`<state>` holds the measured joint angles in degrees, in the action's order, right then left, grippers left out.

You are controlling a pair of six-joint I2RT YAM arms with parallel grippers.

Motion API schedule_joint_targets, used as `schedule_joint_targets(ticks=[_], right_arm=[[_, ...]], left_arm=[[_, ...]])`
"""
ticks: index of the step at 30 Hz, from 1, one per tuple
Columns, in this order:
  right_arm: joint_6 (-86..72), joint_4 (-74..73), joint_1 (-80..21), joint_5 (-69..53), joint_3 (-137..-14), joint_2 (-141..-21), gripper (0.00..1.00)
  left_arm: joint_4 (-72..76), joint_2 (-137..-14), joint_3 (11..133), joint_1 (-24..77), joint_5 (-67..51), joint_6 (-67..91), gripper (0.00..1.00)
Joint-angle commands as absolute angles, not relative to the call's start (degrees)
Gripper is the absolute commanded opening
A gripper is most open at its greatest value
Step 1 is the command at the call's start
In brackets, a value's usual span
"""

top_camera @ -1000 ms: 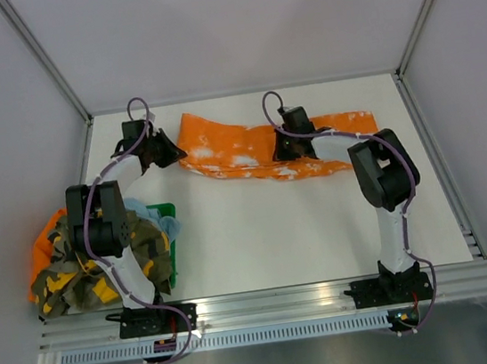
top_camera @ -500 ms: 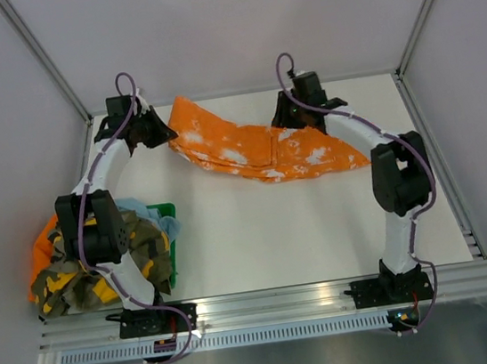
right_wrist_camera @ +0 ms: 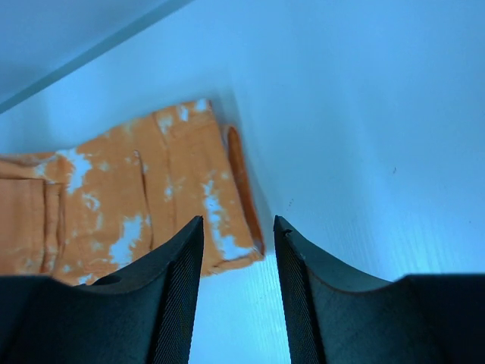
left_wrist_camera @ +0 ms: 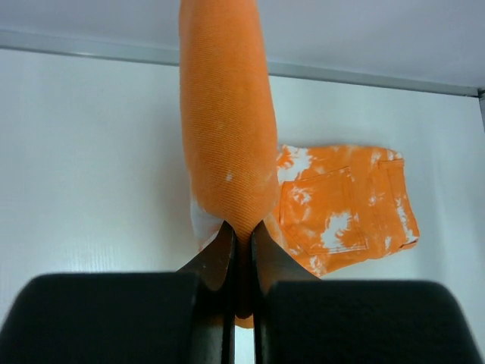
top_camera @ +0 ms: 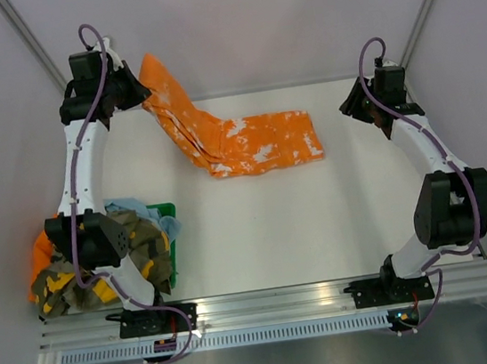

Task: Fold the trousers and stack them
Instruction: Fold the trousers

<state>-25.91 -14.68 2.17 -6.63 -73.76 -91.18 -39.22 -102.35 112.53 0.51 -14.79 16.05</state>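
Note:
The orange trousers with white blotches point(top_camera: 257, 144) lie on the white table, one end lifted up toward the back left. My left gripper point(top_camera: 137, 90) is shut on that lifted end and holds it high; in the left wrist view the cloth point(left_wrist_camera: 227, 136) hangs pinched in the left gripper point(left_wrist_camera: 242, 236). My right gripper point(top_camera: 352, 107) is open and empty at the back right, apart from the trousers. In the right wrist view the right gripper point(right_wrist_camera: 239, 224) is open above the table, with the trousers' edge point(right_wrist_camera: 136, 197) beyond it.
A green basket point(top_camera: 169, 246) with a heap of camouflage, light blue and orange clothes point(top_camera: 102, 263) stands at the front left. Grey walls close the back and both sides. The metal rail point(top_camera: 277, 303) runs along the near edge.
My left gripper rose to the back left, lifting one end of the trousers. My right gripper let go of the trousers and swung away to the back right.

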Motion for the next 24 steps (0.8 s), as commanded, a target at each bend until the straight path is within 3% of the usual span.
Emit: schedule_joint_targets(ticks=[1, 6, 12, 16, 24], right_arm=[[-26.19, -14.24, 2.55, -8.43, -72.42, -90.61, 0.49], [-26.72, -12.66, 2.55, -9.49, -70.84, -91.58, 0.49], [-27.33, -13.09, 6.15, -10.19, -69.52, -90.44, 0.49], [-26.72, -13.62, 7.56, -10.20, -68.65, -88.25, 0.50], [-26.46, -12.13, 7.56, -10.29, -63.02, -84.29, 0.51]], left_arm=[[-39.55, -101.60, 118.65, 0.09, -13.96, 12.92, 0.02], [-38.05, -102.47, 119.96, 10.07, -12.22, 12.30, 0.02], [-39.20, -111.87, 122.51, 22.65, -3.97, 14.24, 0.02], [-40.69, -119.25, 126.99, 27.33, 2.37, 15.46, 0.02], [-35.88, -130.68, 134.47, 32.33, -1.48, 21.44, 0.02]])
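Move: The trousers' waist end, flat on the table, lies about 34 cm to the right of the left hand, 1 cm farther out and roughly 31 cm below. The bend where the cloth rises to that hand is some 10 cm to its right and 5 cm back, at table height. From the open right hand, the waist end is about 20 cm left, 4 cm ahead and 19 cm below. Left hand, still pinching the raised end, sweeps some 25 cm right, lowering about 15 towards the waist end. ##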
